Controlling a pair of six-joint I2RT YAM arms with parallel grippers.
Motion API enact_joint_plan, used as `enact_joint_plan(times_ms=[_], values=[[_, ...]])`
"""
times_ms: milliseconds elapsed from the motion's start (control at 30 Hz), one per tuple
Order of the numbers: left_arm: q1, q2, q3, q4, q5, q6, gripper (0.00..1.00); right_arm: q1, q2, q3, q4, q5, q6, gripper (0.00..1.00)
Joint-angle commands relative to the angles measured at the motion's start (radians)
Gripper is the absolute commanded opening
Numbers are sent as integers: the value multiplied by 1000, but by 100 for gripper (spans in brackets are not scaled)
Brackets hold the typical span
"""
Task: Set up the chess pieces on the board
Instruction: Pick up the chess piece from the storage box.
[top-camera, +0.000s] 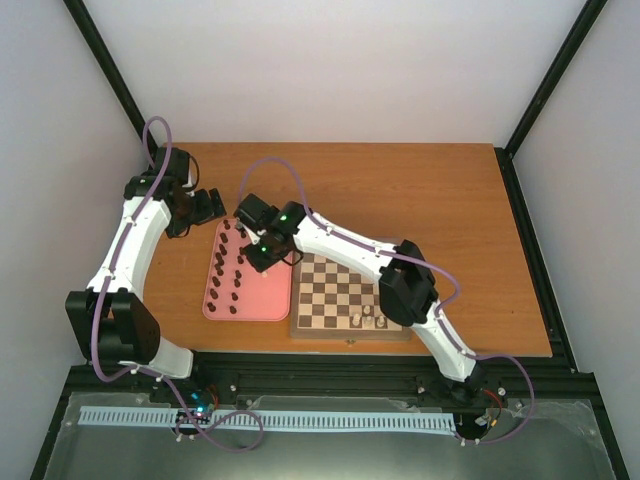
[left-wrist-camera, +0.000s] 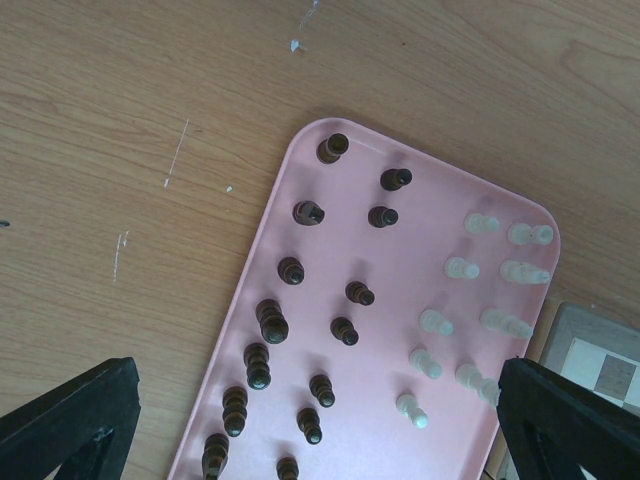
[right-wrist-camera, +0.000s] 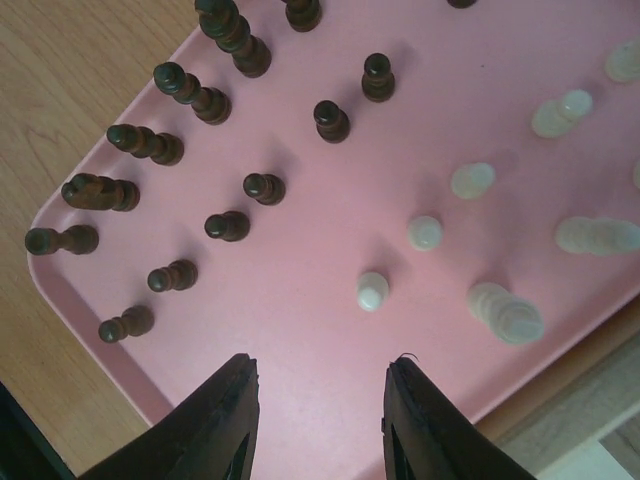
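Observation:
The wooden chessboard (top-camera: 345, 295) lies at the table's near middle with a few cream pieces (top-camera: 368, 319) on its near row. Its corner shows in the left wrist view (left-wrist-camera: 600, 365). A pink tray (top-camera: 268, 295) to its left holds several dark pieces (right-wrist-camera: 228, 226) and several cream pieces (right-wrist-camera: 372, 291). My right gripper (right-wrist-camera: 322, 375) hovers open and empty above the tray, with a cream pawn just ahead of its fingertips. In the top view it (top-camera: 262, 255) hangs over the tray's right half. My left gripper (left-wrist-camera: 320, 395) is open and empty, high above the tray's far left (top-camera: 205, 207).
The tray (left-wrist-camera: 420, 200) rests on the brown wooden table (top-camera: 440, 200), its right edge against the board's rim. A black frame borders the table on the near and right sides. White walls enclose the back and sides.

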Motion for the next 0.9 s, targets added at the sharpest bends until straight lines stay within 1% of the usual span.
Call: enact_joint_plan(times_ms=[0,133,400,867], values=[[-3,9,33,-1,7,-5,100,1,67,65,-43,-31,-24,36],[-3,7,39,-2,0,-7,100,1,119,134,-57,-23,-29,36],[-3,-6,22,-1,-7,-8,100,0,191,193,-66,-10,-39,36],[-3,5,22,0,-9,-6,100,0,236,192,-93,-4,-40,36]])
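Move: The white pawn nearest the empty end of the storage box lies about 9 cm below the right hand, roughly 1 cm ahead and 1 cm to its left. From that pawn, the next white pawn stands some 3 cm farther out, a taller white piece some 3 cm farther out and 4 cm to the right, and a dark pawn level with it, 5 cm to the left. From the left hand it is about 6 cm back, 11 cm to the right and 17 cm down. The right hand, just arrived over the pink storage box, sinks about 6 cm almost straight down towards the nearest white pawn, tipping some 5 degrees so that its left-leaning fingers point more steeply down. The fingers hold their part-open gap, about a third of full, and at the end stand just above the pawn on either side of its line, with no sign of a touch yet. ##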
